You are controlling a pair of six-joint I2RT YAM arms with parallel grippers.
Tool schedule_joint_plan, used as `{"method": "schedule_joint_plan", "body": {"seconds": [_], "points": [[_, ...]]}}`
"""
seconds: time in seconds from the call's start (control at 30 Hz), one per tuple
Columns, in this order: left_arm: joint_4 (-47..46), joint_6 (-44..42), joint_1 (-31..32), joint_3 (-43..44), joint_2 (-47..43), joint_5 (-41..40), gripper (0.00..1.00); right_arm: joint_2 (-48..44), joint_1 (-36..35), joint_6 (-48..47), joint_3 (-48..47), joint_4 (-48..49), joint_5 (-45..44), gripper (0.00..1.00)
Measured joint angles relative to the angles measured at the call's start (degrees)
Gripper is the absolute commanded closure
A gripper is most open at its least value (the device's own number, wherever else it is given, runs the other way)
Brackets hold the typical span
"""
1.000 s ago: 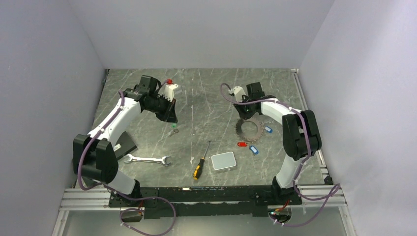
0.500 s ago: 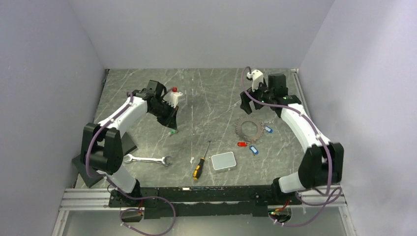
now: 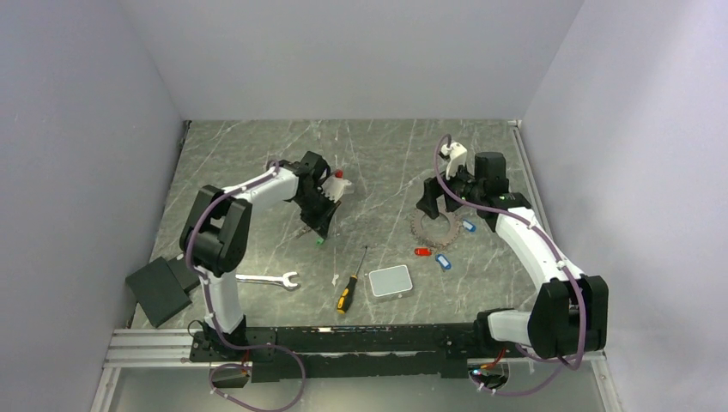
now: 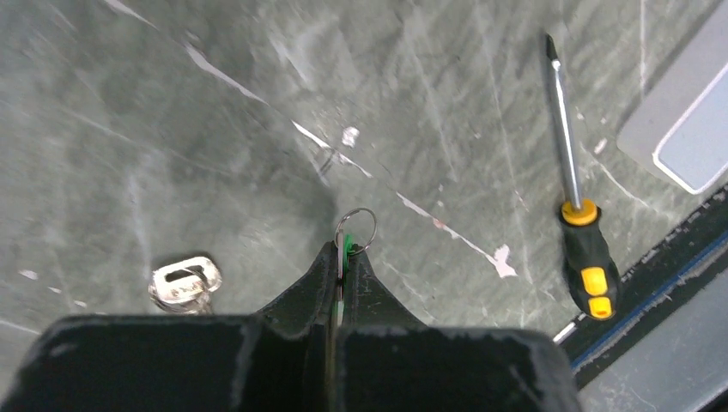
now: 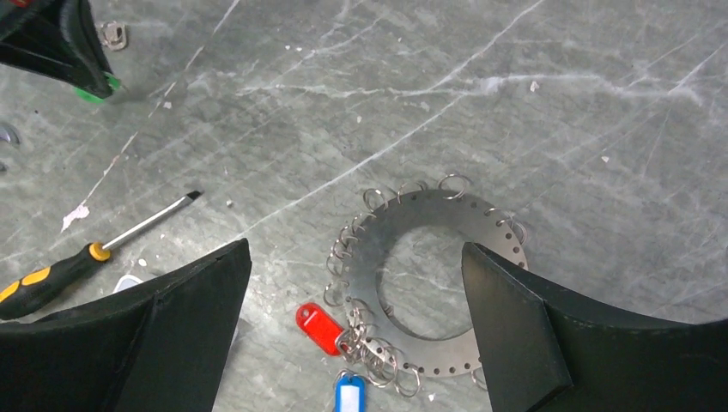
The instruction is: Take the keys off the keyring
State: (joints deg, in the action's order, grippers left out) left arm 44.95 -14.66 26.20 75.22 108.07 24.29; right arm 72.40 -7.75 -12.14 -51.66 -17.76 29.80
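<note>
The keyring is a flat grey metal ring edged with many small split rings; it also shows in the top view. A red-tagged key and a blue-tagged key hang from its near side. Another blue tag lies at its right. My right gripper is open and empty, hovering over the keyring with a finger on each side of it. My left gripper is shut on a green-tagged key with a small split ring, held just above the table, far left of the keyring.
A small silvery metal piece lies on the table beside the left gripper. The yellow-and-black screwdriver, grey box and wrench lie near the front. A black block sits at the front left.
The left gripper has swung right and nearer, carrying the green-tagged key. The right gripper has come down from the back to hover over the keyring.
</note>
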Motion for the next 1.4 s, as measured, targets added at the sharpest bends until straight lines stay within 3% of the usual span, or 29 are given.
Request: {"method": "schedule_joint_plan", "body": {"seconds": [0.17,0.4,0.47,0.7,0.83,1.17,1.4], "points": [[-1.1,1.3,0.4,3.1,2.8,-2.6,1.00,0.0,0.3,0.7,0.0,1.6,1.0,0.01],[-0.8,2.7,0.4,6.1,6.0,-4.3,0.87,-0.1,0.7,0.9,0.5,2.4,1.7,0.00],[-0.9,3.0,0.5,6.5,6.1,-5.2,0.75,-0.1,0.7,0.8,0.8,2.5,2.1,0.00],[0.3,2.4,0.5,8.1,5.9,-6.3,0.20,-0.1,0.8,0.9,0.9,2.8,2.4,0.00],[1.8,1.9,0.0,8.3,3.9,-5.3,0.02,-0.1,0.9,0.9,0.9,2.9,2.8,0.00],[7.5,-0.9,-9.4,16.5,-4.3,0.5,0.01,-1.4,2.7,3.0,1.8,4.0,4.3,0.00],[10.0,-2.6,-23.1,19.8,-9.8,6.1,0.00,-2.2,11.5,5.4,1.1,3.7,7.1,0.00]]}}
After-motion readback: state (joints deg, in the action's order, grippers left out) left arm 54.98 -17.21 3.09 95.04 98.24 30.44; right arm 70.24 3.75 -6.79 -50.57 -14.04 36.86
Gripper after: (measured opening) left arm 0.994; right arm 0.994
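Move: The left hand still pinches the green-tagged key, low over the table. The bare spot it is headed for is about 3 cm ahead, 1 cm right and 2 cm below; the loose key lies 5 cm left of that spot. Farther back are the screwdriver, some 12 cm back and 7 cm right of the hand, and the wrench, 12 cm back and 15 cm left. From the right hand the spot is about 26 cm left, level fore-and-aft, 13 cm below. Still pinching the green tag, the left hand carries the key about 3 cm forward and 1 cm down to the table beside the loose key, then opens wide and lets go. It next lifts some 17 cm, swinging left and forward away from the keys while the wrist turns about 30 degrees. The right hand, empty and open, waits, then drifts about 5 cm right. ##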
